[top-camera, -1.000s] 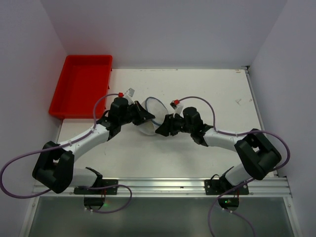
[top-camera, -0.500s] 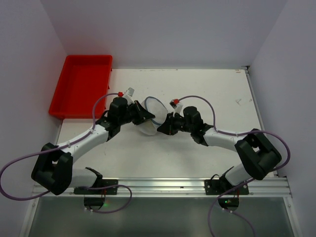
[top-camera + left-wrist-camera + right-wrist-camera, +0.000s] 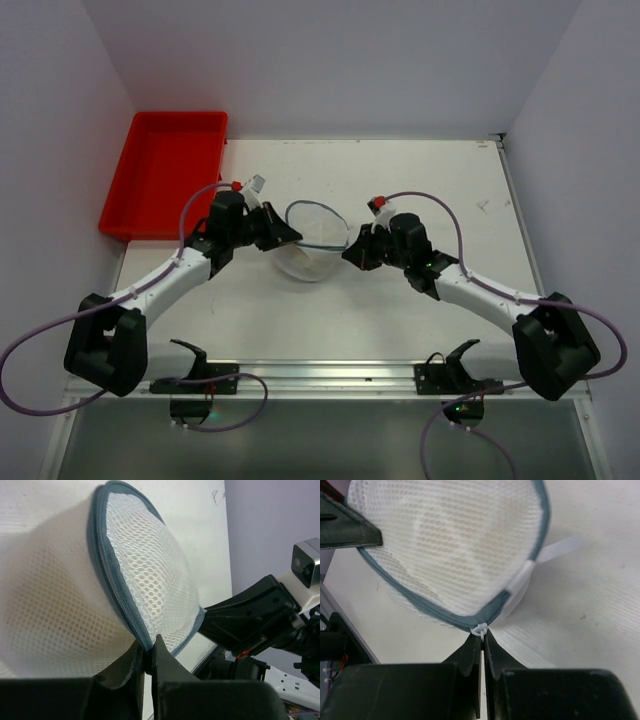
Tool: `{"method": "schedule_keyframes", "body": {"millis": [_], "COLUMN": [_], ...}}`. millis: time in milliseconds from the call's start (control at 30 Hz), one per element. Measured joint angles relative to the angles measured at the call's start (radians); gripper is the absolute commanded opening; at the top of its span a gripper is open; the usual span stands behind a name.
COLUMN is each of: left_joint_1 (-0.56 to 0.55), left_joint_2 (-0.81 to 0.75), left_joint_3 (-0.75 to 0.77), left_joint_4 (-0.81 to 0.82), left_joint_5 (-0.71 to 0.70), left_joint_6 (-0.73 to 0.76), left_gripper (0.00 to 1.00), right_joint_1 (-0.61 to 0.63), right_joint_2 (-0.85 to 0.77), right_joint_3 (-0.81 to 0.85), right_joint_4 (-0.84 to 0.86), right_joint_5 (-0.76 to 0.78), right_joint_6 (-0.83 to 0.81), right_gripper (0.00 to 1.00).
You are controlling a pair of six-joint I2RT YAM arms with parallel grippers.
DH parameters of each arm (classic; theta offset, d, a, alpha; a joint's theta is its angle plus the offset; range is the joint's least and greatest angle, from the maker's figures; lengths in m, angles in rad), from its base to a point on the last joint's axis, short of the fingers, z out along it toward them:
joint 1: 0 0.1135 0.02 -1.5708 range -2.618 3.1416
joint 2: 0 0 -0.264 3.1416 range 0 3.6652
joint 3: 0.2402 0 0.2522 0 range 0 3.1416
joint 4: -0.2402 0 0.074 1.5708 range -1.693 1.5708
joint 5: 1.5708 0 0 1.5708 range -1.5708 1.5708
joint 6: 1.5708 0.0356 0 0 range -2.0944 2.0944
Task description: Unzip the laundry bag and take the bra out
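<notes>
The laundry bag (image 3: 314,246), a white mesh drum with a grey-blue zip rim, is held between both grippers at mid-table. My left gripper (image 3: 289,238) is shut on the zip rim (image 3: 120,605) at the bag's left side, its fingertips (image 3: 159,647) pinching the seam. My right gripper (image 3: 351,251) is shut on the small white zip pull (image 3: 481,629) at the bag's right side. In the right wrist view the mesh bag (image 3: 455,545) fills the upper frame. The bra is hidden; only a beige tint shows through the mesh.
A red plastic tray (image 3: 140,205) stands at the back left, overhanging the table's left edge. White walls close in the table at the back and on both sides. A metal rail (image 3: 330,375) runs along the near edge.
My right gripper has shut on the zip pull and drawn away to the right. The left gripper shifted a little left, and the bag now looks stretched wider between them.
</notes>
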Motion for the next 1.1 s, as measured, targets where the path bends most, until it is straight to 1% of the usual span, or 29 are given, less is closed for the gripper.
{"method": "schedule_keyframes", "body": {"millis": [100,200,300,433,567,667,700,733,767,800,833,867,900,933,967,1000,1067,1100], "left_joint_1": [0.050,0.056,0.057,0.057,0.064,0.066,0.066,0.066,0.067,0.072,0.082,0.092,0.100,0.106,0.109,0.110,0.110,0.110], "left_joint_2": [-0.003,0.003,0.040,0.100,0.130,0.140,0.139,0.135,0.126,0.107,0.082,0.059,0.032,0.008,-0.014,-0.039,-0.093,-0.125], "left_joint_3": [0.019,0.057,0.128,0.208,0.264,0.283,0.278,0.266,0.242,0.205,0.161,0.115,0.066,0.024,-0.014,-0.046,-0.092,-0.108], "left_joint_4": [-0.060,-0.119,-0.169,-0.252,-0.354,-0.406,-0.412,-0.406,-0.391,-0.380,-0.375,-0.362,-0.348,-0.335,-0.322,-0.312,-0.305,-0.303], "left_joint_5": [0.074,0.137,0.191,0.211,0.246,0.268,0.276,0.281,0.285,0.277,0.273,0.266,0.258,0.248,0.237,0.218,0.183,0.159], "left_joint_6": [0.082,0.177,0.284,0.419,0.560,0.617,0.621,0.617,0.611,0.606,0.586,0.563,0.537,0.504,0.472,0.443,0.377,0.346], "left_gripper": [0.00,0.00,0.00,0.00,0.00,0.00,0.02,0.06,0.12,0.21,0.28,0.40,0.47,0.55,0.72,0.83,0.97,0.99], "right_joint_1": [-0.039,-0.047,-0.047,-0.043,0.007,0.018,0.019,0.019,0.019,0.018,0.012,0.006,0.005,0.006,0.013,0.025,0.058,0.079], "right_joint_2": [-0.070,-0.131,-0.151,-0.157,-0.188,-0.185,-0.184,-0.183,-0.183,-0.185,-0.188,-0.190,-0.195,-0.200,-0.206,-0.211,-0.219,-0.222], "right_joint_3": [-0.001,-0.001,-0.001,0.000,0.005,0.019,0.023,0.026,0.027,0.028,0.028,0.028,0.029,0.031,0.037,0.048,0.081,0.102], "right_joint_4": [-0.090,-0.153,-0.193,-0.225,-0.280,-0.310,-0.315,-0.321,-0.327,-0.343,-0.360,-0.375,-0.387,-0.400,-0.418,-0.436,-0.461,-0.467], "right_joint_5": [0.035,0.031,0.029,0.029,0.056,0.088,0.094,0.099,0.105,0.123,0.133,0.145,0.151,0.154,0.161,0.172,0.193,0.199], "right_joint_6": [-0.001,-0.003,-0.009,-0.023,-0.042,-0.041,-0.040,-0.036,-0.029,-0.029,-0.026,-0.021,-0.019,-0.017,-0.014,-0.017,-0.018,-0.016], "right_gripper": [0.00,0.00,0.00,0.00,0.00,0.00,0.05,0.22,0.30,0.39,0.54,0.59,0.65,0.75,0.78,0.84,0.87,0.90]}}
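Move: The laundry bag hangs between the hands, its blue zip band pinched by both closed grippers. Its middle is about 3 cm to the left hand's right, level with it and 6 cm lower; from the right hand it is about 7 cm to the left, 3 cm ahead and some 4 cm lower. The red tray's middle is roughly 31 cm left of the left hand, 17 cm ahead and 15 cm lower. Rightward first, the right hand drags its pinched end of the band about 3 cm away from the left hand, then draws back 3 cm, while the left keeps hold nearly in place and turns some 25 degrees clockwise. Both grippers then open wide and let go; the left backs off left, back and down about 5 cm each way, the right ends slightly up and back. ##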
